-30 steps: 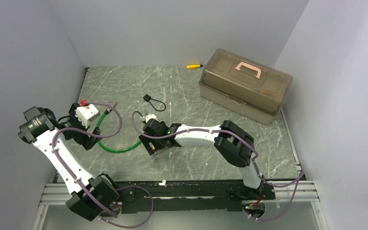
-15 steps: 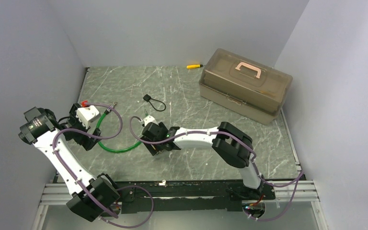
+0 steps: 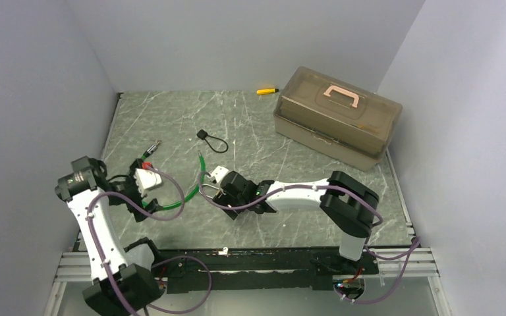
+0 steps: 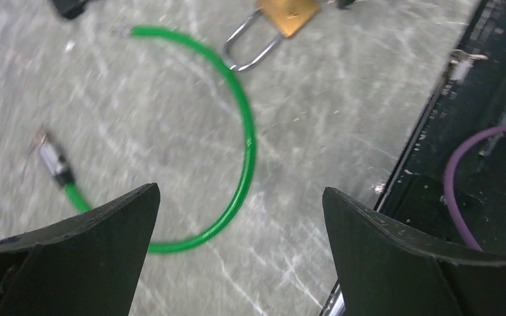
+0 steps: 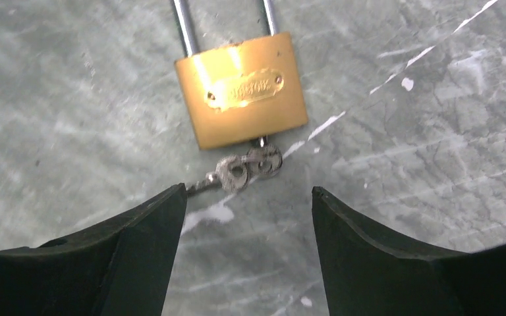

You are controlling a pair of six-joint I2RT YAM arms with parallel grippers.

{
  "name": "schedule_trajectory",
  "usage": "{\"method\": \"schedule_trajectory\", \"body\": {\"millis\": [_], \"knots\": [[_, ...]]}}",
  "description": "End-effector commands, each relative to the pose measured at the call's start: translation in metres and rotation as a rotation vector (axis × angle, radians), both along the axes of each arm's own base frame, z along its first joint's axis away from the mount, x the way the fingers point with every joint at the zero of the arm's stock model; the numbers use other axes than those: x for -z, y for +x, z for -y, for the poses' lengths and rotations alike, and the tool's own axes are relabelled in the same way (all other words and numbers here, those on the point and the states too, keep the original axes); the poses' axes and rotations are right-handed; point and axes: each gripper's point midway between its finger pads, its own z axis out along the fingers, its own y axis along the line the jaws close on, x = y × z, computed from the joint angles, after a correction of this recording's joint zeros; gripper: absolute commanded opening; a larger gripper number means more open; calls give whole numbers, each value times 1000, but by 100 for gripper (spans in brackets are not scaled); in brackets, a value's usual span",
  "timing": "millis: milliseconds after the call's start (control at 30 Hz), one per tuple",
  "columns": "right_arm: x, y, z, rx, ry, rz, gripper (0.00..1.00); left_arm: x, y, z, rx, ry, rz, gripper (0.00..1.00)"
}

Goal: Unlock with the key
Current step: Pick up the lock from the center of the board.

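Note:
A small brass padlock (image 5: 240,89) lies flat on the marbled table, its steel shackle pointing away from my right gripper (image 5: 248,191). The key (image 5: 265,158) sits at the keyhole in the padlock's bottom edge. A second key (image 5: 227,176) is linked to it and lies on the table. My right gripper is open just short of the keys, with nothing between its fingers. My left gripper (image 4: 240,191) is wide open above a green cable (image 4: 250,131). The padlock (image 4: 288,13) shows at the top edge of the left wrist view.
A brown toolbox (image 3: 336,118) stands at the back right, with a yellow-and-black tool (image 3: 267,91) beside it. A black cord loop (image 3: 212,141) lies mid-table. The green cable (image 3: 171,207) curves between the arms. A black rail (image 3: 270,260) runs along the near edge.
My left arm swung right and nearer, over the green cable. The cable stayed where it was. My right gripper moved a little right and its jaws narrowed.

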Motion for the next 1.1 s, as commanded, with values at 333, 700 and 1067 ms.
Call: {"method": "schedule_trajectory", "body": {"millis": [333, 700, 1067], "knots": [[-158, 51, 69, 222, 534, 4, 76, 23, 22, 112, 659, -189, -228, 99], [-198, 58, 117, 385, 690, 54, 99, 95, 66, 165, 916, 11, -74, 100], [-220, 62, 140, 401, 795, 33, 100, 160, 98, 180, 818, 237, -152, 100]]}}
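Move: The left hand, open and high, has the lock's brass body about 8 cm ahead, 20 cm to its right and 19 cm below. The keys hang off the lock some 5 cm farther back and 3 cm farther right. On the same table, the green hose's loop centres 11 cm ahead of the hand and 5 cm right; the black cable lies 26 cm ahead, 16 cm right. For the right hand, the lock is 3 cm ahead, 3 cm left, just below. The left hand heads for the lock, first swinging right nearly level, then sinking and reaching a little forward, about 17 cm right and 15 cm down in all. It turns clockwise some 50 degrees, fingers staying wide open and ending just above the lock's two sides, no touch seen. The right hand clears out, rising 18 cm and going 15 cm right, rolling its left side up and opening fully. ##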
